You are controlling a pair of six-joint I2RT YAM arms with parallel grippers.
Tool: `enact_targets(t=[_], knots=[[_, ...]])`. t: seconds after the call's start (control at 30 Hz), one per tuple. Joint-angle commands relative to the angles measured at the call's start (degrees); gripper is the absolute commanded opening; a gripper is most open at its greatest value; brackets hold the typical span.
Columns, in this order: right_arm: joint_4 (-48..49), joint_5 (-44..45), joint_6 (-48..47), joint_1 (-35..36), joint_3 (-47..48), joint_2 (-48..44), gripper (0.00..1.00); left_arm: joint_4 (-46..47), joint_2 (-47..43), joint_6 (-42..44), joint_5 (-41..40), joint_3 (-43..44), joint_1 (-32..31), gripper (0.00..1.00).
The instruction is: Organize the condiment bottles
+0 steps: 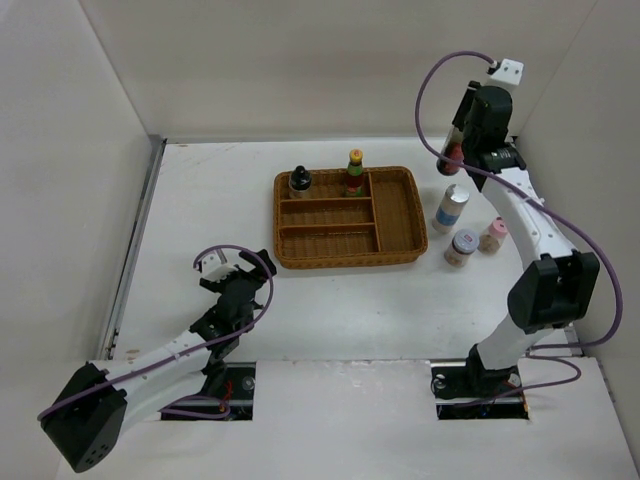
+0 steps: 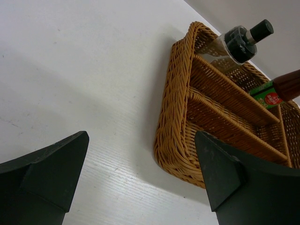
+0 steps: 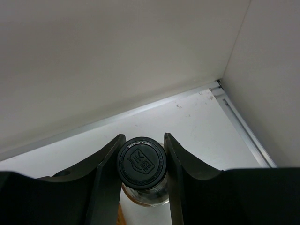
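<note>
My right gripper [image 1: 455, 140] [image 3: 143, 139] is shut on the black cap of a glass bottle [image 3: 140, 161] [image 1: 452, 155], at the far right of the table near the back wall. A dark black-capped bottle [image 1: 299, 180] [image 2: 236, 42] and a yellow-capped red-green bottle [image 1: 355, 172] [image 2: 276, 91] stand in the back row of the wicker tray [image 1: 400, 255] [image 2: 178, 117]. Right of the tray stand a blue-white cylinder [image 1: 450, 208], a white-lidded jar [image 1: 461, 247] and a pink-lidded shaker [image 1: 492, 236]. My left gripper [image 1: 235, 270] [image 2: 140, 136] is open and holds nothing, low over the table left of the tray's near corner.
White walls close the table at the back and on both sides, with a metal rail [image 3: 243, 126] along the right wall. The tray's front compartments [image 1: 325, 240] hold nothing.
</note>
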Motion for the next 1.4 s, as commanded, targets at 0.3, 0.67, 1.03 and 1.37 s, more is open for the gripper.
enact_targets(t=[0.3,0.67,1.03,1.37], knots=[[10.2,-1.0,-0.6,10.9,7.7,-2.0,0.28,3.6,-0.2,-0.2,0.4,-0.6,-0.3,1.00],[12.7,-1.1,-2.5,14.8,7.3,2.9,0.28,3.6,-0.7,-0.2,0.4,-0.8,-0.6,1.00],[15.2,-1.0,-1.6,15.1,2.8,6.0,0.29,3.6,-0.1,-0.2,0.4,-0.7,-0.6,1.00],[22.2,-0.4,-1.4,15.8,-5.4,7.3,0.39,4.4,0.1,-0.2,0.4,-0.9,-0.6,1.00]])
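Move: The black-capped bottle is already in the right fingers, off the table. The spot it goes to, the far part of the basket's right compartment, lies about 14 cm left of this hand, 1 cm ahead and some 30 below. The yellow-capped bottle stands roughly 22 cm left and 3 ahead, the white can about 7 cm back and 2 right, both lower. From the idle left hand that spot is some 25 cm ahead and 38 right. The black-capped bottle, still gripped at its neck, is carried by the right hand about 15 cm left towards the basket's right compartment, arching up some 5 cm first and coming down on the far side. The wrist turns about 15 degrees counter-clockwise. After a brief pause the hand lowers the bottle another 7 cm into the compartment, fingers keeping their hold. ##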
